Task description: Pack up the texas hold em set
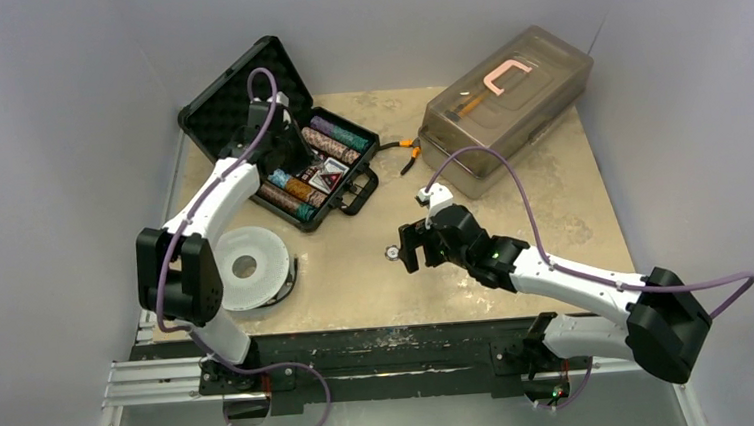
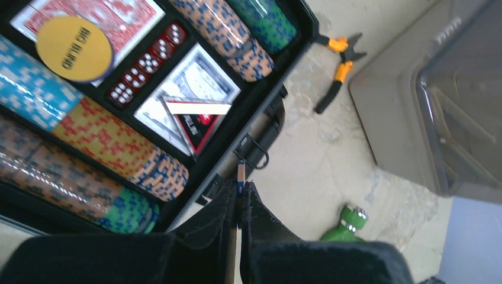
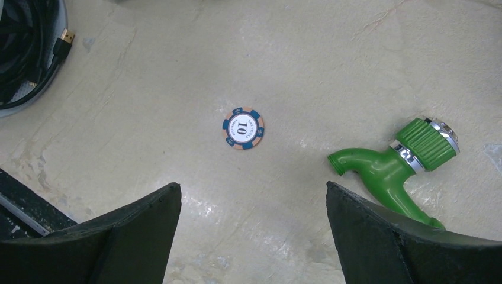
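Note:
The black case [image 1: 207, 107] lies open at the back left, holding rows of coloured chips [image 2: 112, 142], a red card deck [image 2: 127, 18], red dice [image 2: 142, 68], a yellow round button [image 2: 74, 48] and a triangle marker [image 2: 198, 121]. My left gripper [image 2: 240, 184] hangs over the case's front edge and is shut on a thin orange-and-blue poker chip [image 2: 240, 173] held edge-on. A single "10" chip [image 3: 243, 128] lies flat on the table. My right gripper [image 3: 253, 189] stands open just short of it, with nothing between its fingers.
A green toy faucet [image 3: 396, 168] lies right of the loose chip, close to my right finger. Orange-handled pliers [image 2: 337, 65] and a large translucent grey box [image 1: 506, 104] sit at the back right. A white cable spool [image 1: 246, 267] is by the left arm.

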Available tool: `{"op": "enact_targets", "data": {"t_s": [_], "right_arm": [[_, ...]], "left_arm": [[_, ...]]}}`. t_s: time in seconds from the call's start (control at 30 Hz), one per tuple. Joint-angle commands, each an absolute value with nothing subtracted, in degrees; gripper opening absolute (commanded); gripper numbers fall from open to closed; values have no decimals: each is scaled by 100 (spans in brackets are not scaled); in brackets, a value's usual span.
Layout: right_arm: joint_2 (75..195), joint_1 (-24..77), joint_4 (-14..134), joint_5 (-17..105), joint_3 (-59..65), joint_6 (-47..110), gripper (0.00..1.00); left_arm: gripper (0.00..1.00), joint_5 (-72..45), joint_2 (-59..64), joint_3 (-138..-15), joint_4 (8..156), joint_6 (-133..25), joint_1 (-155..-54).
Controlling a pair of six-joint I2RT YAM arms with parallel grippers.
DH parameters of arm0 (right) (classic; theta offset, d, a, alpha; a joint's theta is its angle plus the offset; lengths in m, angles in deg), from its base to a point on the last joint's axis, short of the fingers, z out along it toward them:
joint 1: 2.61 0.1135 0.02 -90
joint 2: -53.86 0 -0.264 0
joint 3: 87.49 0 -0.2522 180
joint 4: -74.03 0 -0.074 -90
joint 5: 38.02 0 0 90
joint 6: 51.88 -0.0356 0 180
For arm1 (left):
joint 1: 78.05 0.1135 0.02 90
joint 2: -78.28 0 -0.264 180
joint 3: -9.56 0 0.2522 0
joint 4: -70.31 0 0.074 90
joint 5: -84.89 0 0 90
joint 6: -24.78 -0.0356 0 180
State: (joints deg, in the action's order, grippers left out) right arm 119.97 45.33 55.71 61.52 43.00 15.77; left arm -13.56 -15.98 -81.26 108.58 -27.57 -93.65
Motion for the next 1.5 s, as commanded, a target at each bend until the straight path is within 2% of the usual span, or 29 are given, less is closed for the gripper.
{"op": "enact_targets", "data": {"t_s": [0.0, 0.37, 0.6, 0.7, 0.9, 1.0, 1.13, 1.47], "right_arm": [[11857, 4542, 5586, 6246, 4293, 1460, 90], [11865, 4529, 5522, 6245, 4323, 1534, 92], [11879, 4529, 5520, 6181, 4359, 1523, 93], [11875, 4530, 5456, 6144, 4342, 1550, 93], [11803, 4529, 5481, 6060, 4454, 1542, 94], [11867, 4529, 5550, 5976, 4492, 1524, 94], [11898, 4530, 5451, 5904, 4434, 1543, 94], [11807, 4530, 5417, 5985, 4446, 1553, 94]], "left_arm": [[0, -1062, -2002, -8596, 10739, -2850, -9133], [0, -1805, -2573, -8596, 10055, -2553, -8717], [0, -2366, -2421, -8163, 9609, -3078, -8696], [0, -2674, -2536, -8415, 10151, -3845, -8713], [0, -2820, -2112, -8064, 10457, -5157, -8763], [0, -2501, -2074, -8175, 10901, -5819, -8981], [0, -2191, -2470, -8911, 12137, -6721, -9381], [0, -1774, -2909, -9240, 12625, -7032, -9576]]}}
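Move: The left hand, a poker chip edgewise in its shut fingers, is above the open case; the handle-side end of the blue-and-yellow chip row lies about 10 cm below, 1 cm ahead and 2 cm left. The all-in triangle is some 6 cm ahead and 2 cm right, the case handle 3 cm ahead and 8 cm right. From the right hand that row end is roughly 17 cm ahead, 21 cm left and 4 cm lower. Left hand, keeping its chip, swings forward 5 cm, then back 7, sinking about 6 towards the row, turning clockwise. ##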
